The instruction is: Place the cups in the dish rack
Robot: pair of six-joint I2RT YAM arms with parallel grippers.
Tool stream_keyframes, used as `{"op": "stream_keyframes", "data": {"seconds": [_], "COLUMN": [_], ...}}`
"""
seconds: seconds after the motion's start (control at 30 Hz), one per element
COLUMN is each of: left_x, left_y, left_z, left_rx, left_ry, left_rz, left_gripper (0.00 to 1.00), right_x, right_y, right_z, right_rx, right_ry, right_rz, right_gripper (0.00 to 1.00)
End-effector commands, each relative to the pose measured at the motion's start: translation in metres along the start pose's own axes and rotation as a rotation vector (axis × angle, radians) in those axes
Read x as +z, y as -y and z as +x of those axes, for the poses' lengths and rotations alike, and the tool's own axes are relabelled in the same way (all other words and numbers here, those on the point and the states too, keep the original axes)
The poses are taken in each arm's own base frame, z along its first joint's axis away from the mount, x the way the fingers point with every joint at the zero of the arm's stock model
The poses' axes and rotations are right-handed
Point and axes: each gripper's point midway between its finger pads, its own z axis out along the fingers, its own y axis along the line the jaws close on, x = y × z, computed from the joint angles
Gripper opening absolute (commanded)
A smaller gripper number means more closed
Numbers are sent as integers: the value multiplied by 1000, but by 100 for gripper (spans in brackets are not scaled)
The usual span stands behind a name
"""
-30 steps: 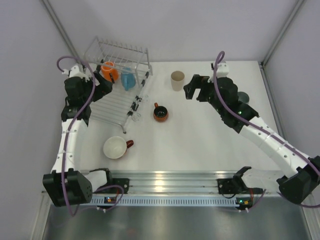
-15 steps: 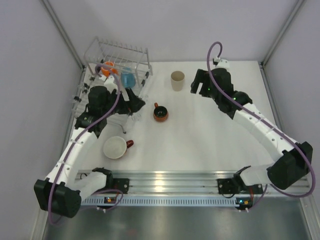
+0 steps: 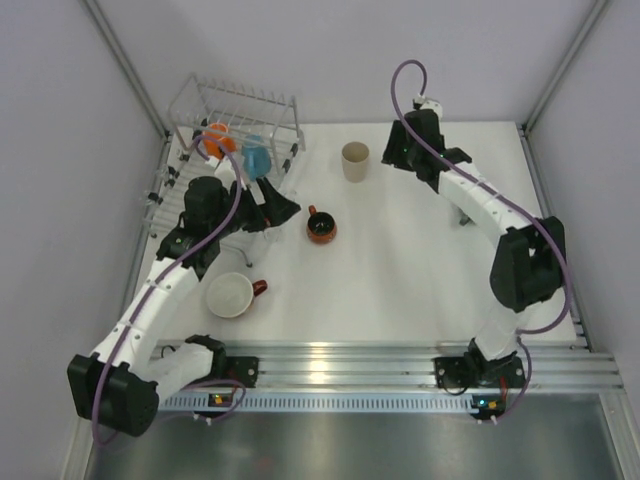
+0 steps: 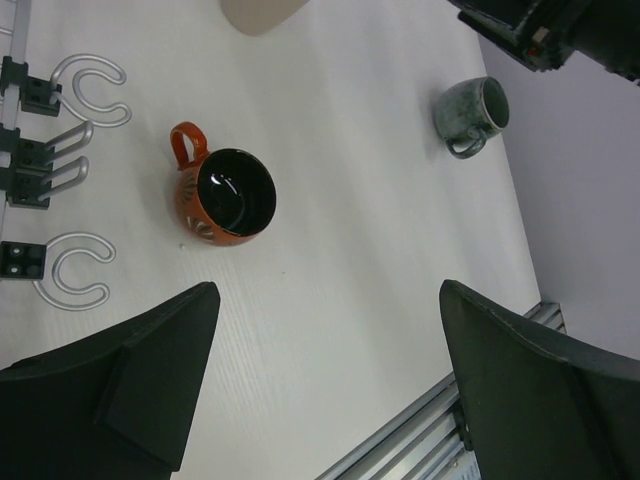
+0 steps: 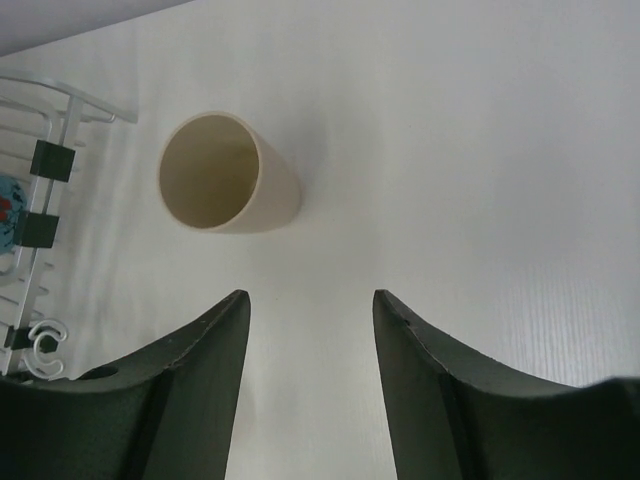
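The dish rack [image 3: 240, 112] stands at the back left, with the orange mug [image 3: 218, 138] and the light blue mug [image 3: 257, 159] in it. On the table are the beige tumbler [image 3: 355, 160], upright, the small dark mug with a red handle [image 3: 321, 228], and the wide white cup [image 3: 231, 295]. My left gripper [image 3: 283, 208] hangs open, just left of the dark mug [image 4: 225, 197]; nothing lies between its fingertips [image 4: 328, 292]. My right gripper [image 3: 393, 160] is open at about half width, empty, right of the tumbler [image 5: 225, 178], which lies beyond its fingertips [image 5: 310, 297].
A grey-green mug [image 4: 472, 112] stands at the right of the table, mostly hidden under my right arm in the top view. The rack's hooked edge [image 4: 62, 170] runs along the left of the left wrist view. Metal rails [image 3: 340, 360] line the near edge.
My left arm swung from the rack out to the right toward the dark mug. The right arm moved back, and its jaws narrowed.
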Motion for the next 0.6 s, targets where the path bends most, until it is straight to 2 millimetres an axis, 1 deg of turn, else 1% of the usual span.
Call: {"op": "stream_keyframes", "data": {"seconds": [0.0,0.03,0.07,0.1,0.13,0.17,0.2,0.27,0.3,0.33,0.4,0.57], "left_x": [-6,-6,-6,-7,-6,-7,-7,-7,-5,-4,-3,3], "left_y": [25,24,24,23,22,22,20,19,18,20,22,21], "left_z": [-20,-20,-20,-19,-19,-19,-18,-16,-13,-13,-10,-8], "left_rx": [-1,-3,-3,-1,2,6,4,3,3,7,12,7], "left_ry": [84,84,87,89,88,90,90,91,83,81,64,53], "left_rz": [99,97,94,93,90,92,85,86,88,104,122,133], "left_gripper": [96,96,96,96,96,95,95,94,94,94,94,93], "right_x": [21,25,30,40,43,46,54,59,66,68,73,78], "right_y": [-23,-27,-29,-29,-31,-32,-33,-41,-41,-44,-42,-43], "right_z": [-20,-25,-24,-17,-21,-20,-14,-15,-8,-12,-9,-16], "right_rx": [18,24,33,32,39,45,54,60,57,60,56,46], "right_ry": [40,46,42,27,36,34,21,18,-2,5,-5,23], "right_rz": [-65,-72,-72,-69,-74,-75,-77,-107,-106,-110,-98,-89], "right_gripper": [53,53,53,53,53,53,53,52,52,51,51,51]}}
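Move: The beige cup stands about 9 cm ahead of the right hand, 9 cm to its left and 14 cm below. From that hand, the brown mug is some 8 cm back, 19 cm left and 16 cm below; the blue cup in the rack lies roughly 10 cm ahead, 36 cm left and 12 cm below. From the left hand, the beige cup is about 22 cm ahead, 19 cm right and 19 cm below. Fingers still half open, the right hand slants forward, down and left about 9 cm towards the beige cup. ##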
